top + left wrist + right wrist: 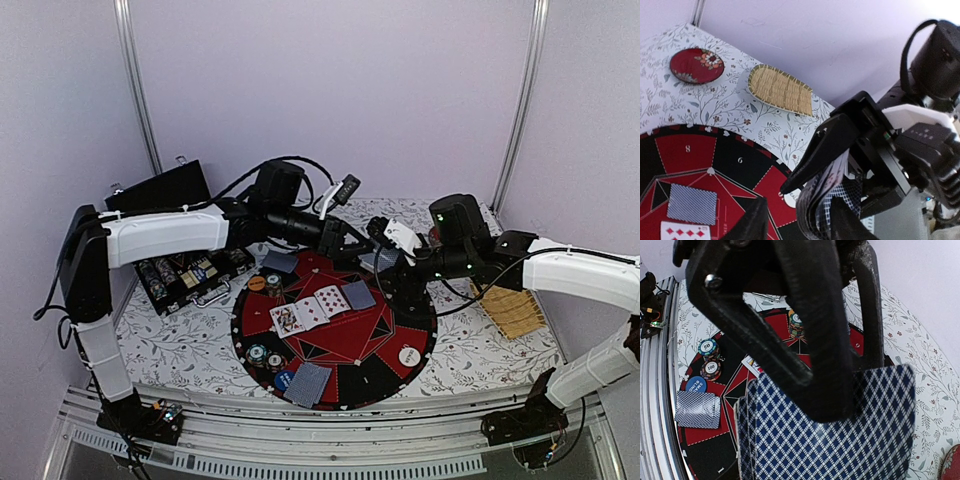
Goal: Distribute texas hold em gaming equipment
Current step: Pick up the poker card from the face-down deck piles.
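My right gripper [388,264] is shut on a deck of playing cards [830,435] with blue-checked backs, held above the far side of the round red-and-black poker mat [360,345]. My left gripper [797,222] stands open at the deck's lower end [817,202]: one finger touches the cards and the other stands well apart. On the mat lie face-up cards [310,312], face-down cards [358,294] [308,385], striped chips [258,352], a blue disc [283,380], an orange disc [257,283] and a white button [409,355].
An open black case of chips [190,275] stands at the back left. A straw-coloured slatted mat [781,90] and a dark red plate [696,65] lie at the back right. The two arms meet over the mat's far edge.
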`<action>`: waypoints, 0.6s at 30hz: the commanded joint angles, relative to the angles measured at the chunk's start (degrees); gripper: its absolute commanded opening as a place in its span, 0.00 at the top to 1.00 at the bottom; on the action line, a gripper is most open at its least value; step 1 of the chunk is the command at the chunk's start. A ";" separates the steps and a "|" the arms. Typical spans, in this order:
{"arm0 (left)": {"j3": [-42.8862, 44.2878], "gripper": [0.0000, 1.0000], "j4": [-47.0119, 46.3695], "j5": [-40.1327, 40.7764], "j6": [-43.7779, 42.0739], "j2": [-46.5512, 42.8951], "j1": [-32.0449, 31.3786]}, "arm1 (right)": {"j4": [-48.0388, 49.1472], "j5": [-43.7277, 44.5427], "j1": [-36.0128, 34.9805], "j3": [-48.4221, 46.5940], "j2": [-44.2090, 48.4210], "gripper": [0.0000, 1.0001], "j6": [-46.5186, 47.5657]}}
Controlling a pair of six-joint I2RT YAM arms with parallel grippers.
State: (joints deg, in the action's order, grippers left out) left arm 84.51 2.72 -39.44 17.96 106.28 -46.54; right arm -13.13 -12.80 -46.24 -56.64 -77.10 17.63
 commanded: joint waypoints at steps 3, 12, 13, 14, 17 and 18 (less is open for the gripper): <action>2.03 0.72 3.31 2.82 -3.01 -0.21 -0.65 | 1.47 -0.38 -0.47 -1.02 0.18 0.48 -0.01; 1.15 1.00 4.80 3.69 -4.78 -2.77 -0.40 | 1.22 1.85 -0.40 -0.05 1.17 0.48 0.20; 1.04 1.00 4.95 3.96 -4.99 -3.02 -0.35 | 1.08 2.09 -0.36 0.06 1.16 0.48 0.18; 0.87 1.00 5.07 4.23 -5.23 -3.44 -0.37 | 1.05 2.41 -0.41 0.11 1.09 0.48 0.21; 0.26 1.00 5.21 4.92 -5.76 -4.43 -0.06 | 0.83 3.02 -0.26 0.28 0.76 0.48 0.29; 0.16 1.00 5.27 5.14 -5.88 -4.66 0.18 | 0.72 3.06 -0.26 0.24 0.69 0.49 0.30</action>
State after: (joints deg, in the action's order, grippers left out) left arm 85.34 6.42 -36.51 13.67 104.68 -46.85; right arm -13.21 -10.96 -46.24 -56.62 -77.10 17.69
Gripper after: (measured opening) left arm 0.006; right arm 0.517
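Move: The face-down deck, held up in the right gripper, has its middle about 4 cm to the left hand's right, 3 cm below it and level fore and aft; its near edge already lies between the open left fingers. From the right hand the deck's middle is some 1 cm ahead and 2 cm left. The table card lies about 3 cm ahead of the left hand, 2 cm left and 19 cm down; the face-up row is about 13 cm left of that hand, level fore and aft, 19 cm down. Shut the left gripper from a little under half open to fully closed, one finger over the patterned back and the other behind it, pinching the edge of the outermost card. Hold the left hand in place while the fingers close, then ease it up and to its left about half a centimetre, wrist tilting only some 5 degrees. Keep the right gripper half open around the deck and practically still. ##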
